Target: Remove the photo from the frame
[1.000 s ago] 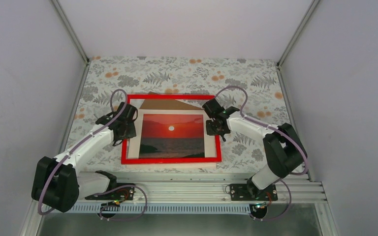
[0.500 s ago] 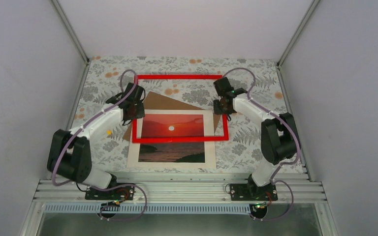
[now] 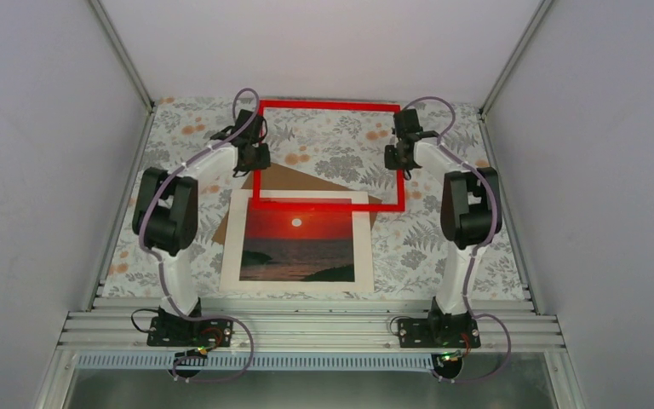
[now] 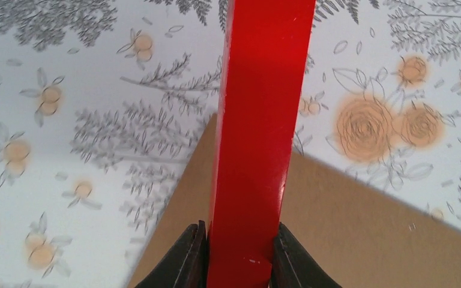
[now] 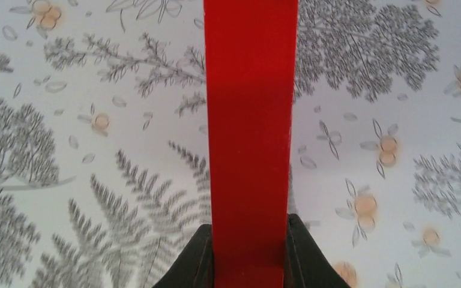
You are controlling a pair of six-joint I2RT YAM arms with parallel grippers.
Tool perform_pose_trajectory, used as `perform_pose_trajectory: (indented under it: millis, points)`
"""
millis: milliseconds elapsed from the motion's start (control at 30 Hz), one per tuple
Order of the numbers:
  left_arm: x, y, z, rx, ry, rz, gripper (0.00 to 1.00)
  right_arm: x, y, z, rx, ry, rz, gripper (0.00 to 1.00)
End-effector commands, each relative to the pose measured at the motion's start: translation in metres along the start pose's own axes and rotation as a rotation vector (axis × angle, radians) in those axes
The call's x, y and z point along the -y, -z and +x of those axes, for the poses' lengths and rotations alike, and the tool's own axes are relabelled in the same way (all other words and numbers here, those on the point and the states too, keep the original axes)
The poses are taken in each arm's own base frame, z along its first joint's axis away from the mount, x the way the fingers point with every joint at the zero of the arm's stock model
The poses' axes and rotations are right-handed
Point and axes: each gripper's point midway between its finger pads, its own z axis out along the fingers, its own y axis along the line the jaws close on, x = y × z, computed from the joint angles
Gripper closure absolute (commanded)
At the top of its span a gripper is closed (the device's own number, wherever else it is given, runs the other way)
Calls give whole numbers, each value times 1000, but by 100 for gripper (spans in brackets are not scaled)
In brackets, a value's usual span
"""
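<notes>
The red frame (image 3: 328, 106) hangs empty over the far half of the table, tablecloth showing through it. My left gripper (image 3: 255, 158) is shut on its left bar (image 4: 258, 138), and my right gripper (image 3: 397, 158) is shut on its right bar (image 5: 249, 120). In each wrist view the red bar fills the gap between the dark fingers (image 4: 189, 258) (image 5: 303, 258). The photo (image 3: 298, 247), a red sunset over dark water, lies flat on the table toward the near edge. The frame's near bar (image 3: 328, 205) crosses above the photo's far border in the top view.
A white mat (image 3: 234, 247) surrounds the photo. A brown backing board (image 3: 302, 179) (image 4: 348, 228) lies skewed under them, its corner pointing to the far side. Grey walls close in left, right and behind; an aluminium rail (image 3: 306, 328) runs along the near edge.
Both arms have stretched away from the near edge, carrying the frame off the photo and toward the back of the table. The photo, mat and board stayed on the table.
</notes>
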Motion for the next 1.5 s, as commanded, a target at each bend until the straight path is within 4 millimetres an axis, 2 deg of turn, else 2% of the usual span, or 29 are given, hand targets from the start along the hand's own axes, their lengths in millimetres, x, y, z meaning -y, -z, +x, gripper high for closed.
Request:
perform_pose_trajectory:
  millis: [0, 167, 333, 500, 600, 767, 967, 1000, 1200, 1367, 1433, 1467]
  points:
    - [31, -8, -51, 88, 71, 170, 98, -13, -21, -22, 30, -41, -95, 90]
    - [15, -31, -71, 89, 88, 146, 98, -18, -41, -39, 44, -53, -137, 85]
    - [4, -59, -79, 57, 84, 125, 98, -27, -53, -47, 49, -58, -181, 73]
    - [-3, -71, -93, 66, 90, 121, 98, -32, -46, -51, 65, -66, -217, 62]
    - [-5, -72, -103, 77, 90, 124, 98, -33, -34, -46, 74, -67, -231, 55]
    - [-7, -81, -120, 84, 37, 91, 98, -37, -9, -28, 88, -89, -293, 47]
    - [-18, -98, -116, 42, -7, 18, 98, -46, 14, 6, 89, -106, -371, 43]
    - [-20, -100, -114, 39, -7, 9, 98, -48, 15, 15, 78, -109, -385, 42]
    - [-22, -102, -114, 39, -2, -5, 96, -56, 33, 41, 73, -90, -425, 38]
    - [-21, -110, -112, 21, 0, -2, 85, -64, 47, 63, 59, -83, -469, 35]
    - [-23, -111, -109, 16, 2, -8, 77, -68, 47, 75, 39, -79, -482, 34]
    - [-24, -112, -107, 13, 2, -11, 74, -69, 54, 77, 47, -76, -494, 33]
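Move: Each hand already grips a short side of the red frame. Its landing spot at the table's far end is centred about 13 cm ahead, 20 cm right and 6 cm below the left hand; from the right hand, about 11 cm ahead, 24 cm left and 4 cm below. The matted photo lies some 23 cm back and 13 cm right of the left hand, the brown board 15 cm back and 12 cm right. Both carry the frame forward and down, left some 13 cm; right lets go after 6, then draws back. ##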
